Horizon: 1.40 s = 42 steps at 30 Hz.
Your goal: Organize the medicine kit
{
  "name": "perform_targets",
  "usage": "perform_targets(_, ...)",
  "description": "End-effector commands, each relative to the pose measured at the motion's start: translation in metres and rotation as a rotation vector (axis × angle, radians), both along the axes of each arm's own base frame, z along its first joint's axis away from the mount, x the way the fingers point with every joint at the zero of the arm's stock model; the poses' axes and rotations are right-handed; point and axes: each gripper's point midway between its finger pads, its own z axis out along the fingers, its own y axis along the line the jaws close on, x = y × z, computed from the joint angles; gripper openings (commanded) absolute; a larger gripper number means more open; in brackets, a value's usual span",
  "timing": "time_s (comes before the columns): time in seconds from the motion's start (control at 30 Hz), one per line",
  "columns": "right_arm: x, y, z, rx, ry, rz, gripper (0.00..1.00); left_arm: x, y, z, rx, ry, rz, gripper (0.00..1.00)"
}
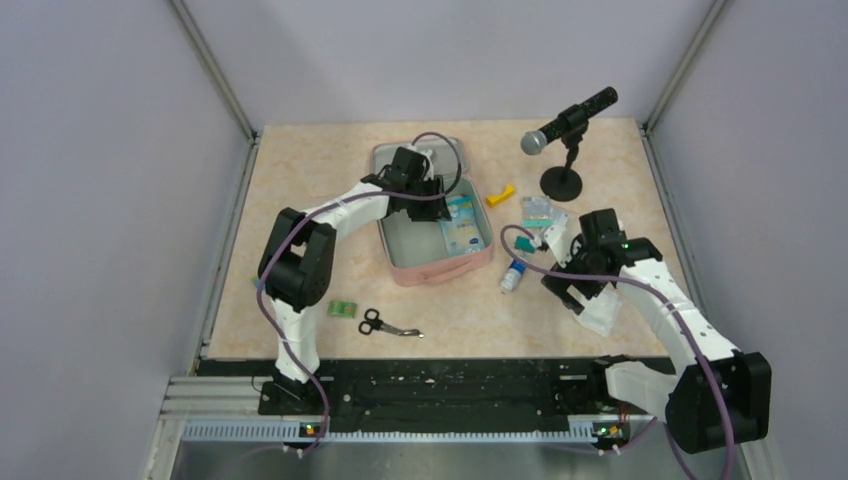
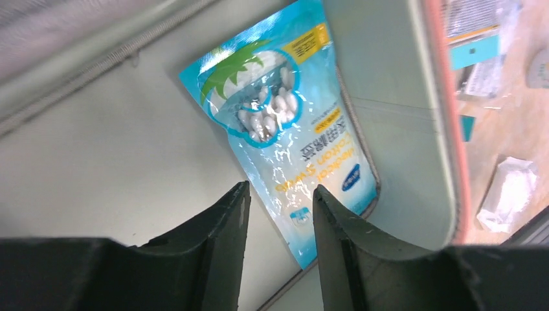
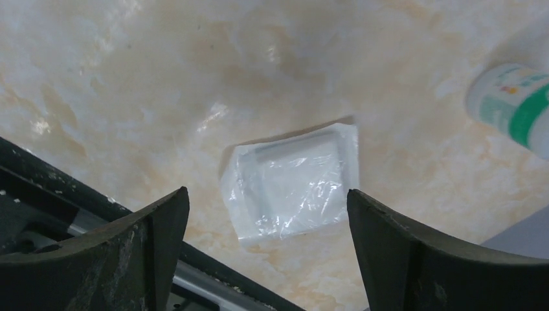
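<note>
The pink medicine kit point(image 1: 440, 270) lies open mid-table, its grey-green lining point(image 2: 116, 155) bare on the left. A blue packet of cotton swabs point(image 1: 462, 228) lies flat along the kit's right side and also shows in the left wrist view point(image 2: 291, 123). My left gripper point(image 1: 420, 190) is inside the kit, open and empty, just above the packet's left edge. My right gripper point(image 1: 588, 290) is wide open and empty above a clear plastic packet point(image 3: 291, 188) on the table to the right of the kit point(image 1: 603, 312).
A white and green bottle point(image 1: 512, 277) lies between the kit and my right arm. A yellow piece point(image 1: 500, 196) and some packets point(image 1: 542, 213) lie beyond it, near a microphone on a stand point(image 1: 565, 130). Scissors point(image 1: 388, 324) and a small green packet point(image 1: 343, 308) lie front left.
</note>
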Motion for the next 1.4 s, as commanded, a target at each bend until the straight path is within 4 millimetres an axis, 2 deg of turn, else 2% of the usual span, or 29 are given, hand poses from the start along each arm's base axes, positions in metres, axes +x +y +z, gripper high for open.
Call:
perform_targets(0.0,-0.026,-0.012,-0.032,-0.086,0.116,0.145,0.89,0.003,0.005,0.067,-0.026,-0.173,-0.053,0.47)
perform_targets(0.13,-0.026,-0.030,-0.046,-0.168,0.130,0.143,0.83,-0.001,0.005,0.104,-0.056,-0.258,-0.116,0.48)
perform_targets(0.3,-0.030,-0.038,-0.056,-0.193,0.151,0.138,0.75,-0.007,0.018,0.142,-0.078,-0.333,-0.150,0.48)
perform_targets(0.47,-0.029,-0.038,-0.068,-0.195,0.134,0.134,0.64,-0.002,0.049,0.164,-0.076,-0.370,-0.094,0.47)
perform_targets(0.6,-0.027,-0.039,-0.076,-0.199,0.118,0.141,0.56,0.007,0.073,0.173,-0.081,-0.374,-0.031,0.46)
perform_targets(0.7,-0.027,-0.039,-0.082,-0.202,0.113,0.151,0.46,0.014,0.087,0.177,-0.082,-0.380,0.003,0.44)
perform_targets(0.8,-0.022,-0.041,-0.079,-0.216,0.086,0.143,0.32,0.020,0.097,0.181,-0.085,-0.383,0.024,0.44)
perform_targets(0.83,-0.019,-0.042,-0.076,-0.223,0.073,0.134,0.25,0.022,0.100,0.183,-0.085,-0.389,0.029,0.44)
perform_targets(0.9,-0.013,-0.048,-0.070,-0.256,0.035,0.099,0.00,0.026,0.104,0.185,-0.083,-0.399,0.038,0.44)
perform_targets(0.97,-0.011,-0.050,-0.066,-0.262,0.017,0.091,0.00,0.030,0.110,0.185,-0.085,-0.396,0.059,0.44)
perform_targets(1.03,-0.007,-0.045,-0.051,-0.235,-0.006,0.098,0.00,0.033,0.118,0.188,-0.091,-0.402,0.082,0.44)
perform_targets(1.1,0.000,-0.031,-0.019,-0.161,-0.053,0.093,0.00,0.034,0.123,0.194,-0.095,-0.416,0.086,0.44)
perform_targets(1.23,0.012,0.018,0.061,0.038,-0.176,0.169,0.00,0.030,0.132,0.206,-0.082,-0.469,0.064,0.44)
perform_targets(1.3,0.018,0.045,0.085,0.086,-0.223,0.228,0.00,0.027,0.135,0.213,-0.093,-0.480,0.063,0.44)
perform_targets(1.37,0.025,0.076,0.102,0.106,-0.264,0.304,0.00,0.024,0.137,0.222,-0.144,-0.468,0.076,0.44)
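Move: Below the right hand lies the white packet, about 8 cm down, 5 cm to the right and 1 cm back. The blue-capped bottle is some 8 cm ahead and 13 cm left of that hand, the green-label bottle about 18 cm ahead and 6 cm right. From the left hand, inside the case, the brown bottle is roughly 18 cm left and 1 cm ahead, near its height; the swab pack lies 6 cm right, level ahead, 5 cm below. Dropping about 8 cm while drawing back and to its right some 4 cm each, the right hand comes down on the near part of the white packet, pinches shut and lifts it about 12 cm, swinging forward and left. The left hand, fingers half open, climbs out of the case, tilting up, then travels left to beyond its side. ##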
